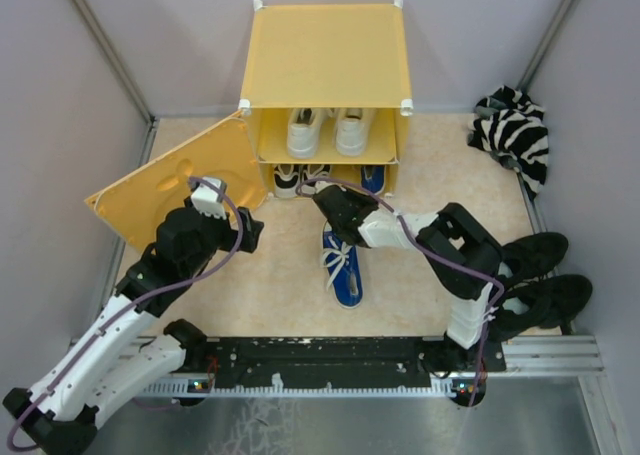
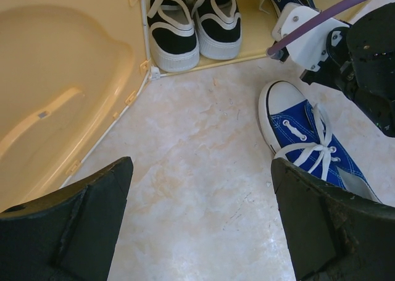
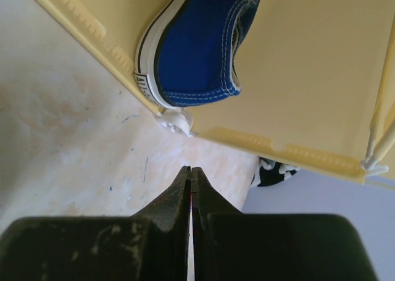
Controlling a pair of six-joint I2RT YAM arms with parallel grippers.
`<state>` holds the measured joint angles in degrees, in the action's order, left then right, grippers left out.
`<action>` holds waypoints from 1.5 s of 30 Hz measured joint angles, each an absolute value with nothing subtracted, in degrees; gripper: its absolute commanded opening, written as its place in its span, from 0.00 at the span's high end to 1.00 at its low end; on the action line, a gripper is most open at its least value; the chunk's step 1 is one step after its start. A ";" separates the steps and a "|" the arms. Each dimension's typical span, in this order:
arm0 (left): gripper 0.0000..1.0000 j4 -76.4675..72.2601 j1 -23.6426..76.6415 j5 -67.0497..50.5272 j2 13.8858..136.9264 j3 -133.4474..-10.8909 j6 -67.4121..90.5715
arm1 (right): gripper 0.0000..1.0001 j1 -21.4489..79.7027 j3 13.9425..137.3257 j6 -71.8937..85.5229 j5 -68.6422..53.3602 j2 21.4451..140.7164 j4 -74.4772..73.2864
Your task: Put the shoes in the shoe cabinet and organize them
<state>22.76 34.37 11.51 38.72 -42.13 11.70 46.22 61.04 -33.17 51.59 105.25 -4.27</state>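
Observation:
The yellow shoe cabinet (image 1: 325, 55) stands at the back with its front panel (image 1: 170, 180) swung open to the left. A white pair (image 1: 327, 130) sits on its upper shelf. Below are a black-and-white pair (image 1: 298, 178) (image 2: 191, 28) and one blue shoe (image 1: 372, 178) (image 3: 197, 52). The other blue shoe (image 1: 343, 265) (image 2: 308, 139) lies on the floor in front. My right gripper (image 1: 318, 190) (image 3: 192, 170) is shut and empty just before the lower compartment. My left gripper (image 1: 250, 230) (image 2: 200, 225) hangs open over bare floor, left of the floor shoe.
An all-black pair (image 1: 540, 275) lies at the right by the right arm's base. A zebra-striped cloth (image 1: 515, 130) is bunched in the back right corner. Grey walls close in the sides and back.

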 measured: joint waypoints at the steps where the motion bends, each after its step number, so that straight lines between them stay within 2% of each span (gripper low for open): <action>1: 0.01 22.76 34.37 11.57 38.94 -42.13 11.70 | 1.00 46.00 60.99 -33.93 51.42 105.58 -3.18; 20: 0.01 22.76 34.37 12.75 42.02 -42.13 11.73 | 1.00 40.25 60.84 -41.23 43.40 114.26 7.22; 45: 0.01 22.76 34.37 15.00 42.87 -41.52 11.75 | 1.00 33.23 63.11 -57.45 47.11 121.58 31.97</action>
<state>22.76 34.37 15.00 42.87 -41.52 11.75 33.23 63.11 -57.45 47.11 121.58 31.97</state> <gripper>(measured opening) 0.990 0.003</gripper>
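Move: The heel of the blue shoe in the cabinet's lower bay lies about 6 cm ahead of the right hand, 2 cm right and 3 cm below. The black shoes' heels are level with that heel, some 16 cm left of the hand; the loose blue shoe lies 16 cm back, 7 cm left. From the left hand the cabinet shoe's heel is roughly 18 cm ahead and 27 cm right, well below. Right hand, fingers still shut, dips 5 cm then pushes 10 cm forward and rightward against the blue shoe's heel. ##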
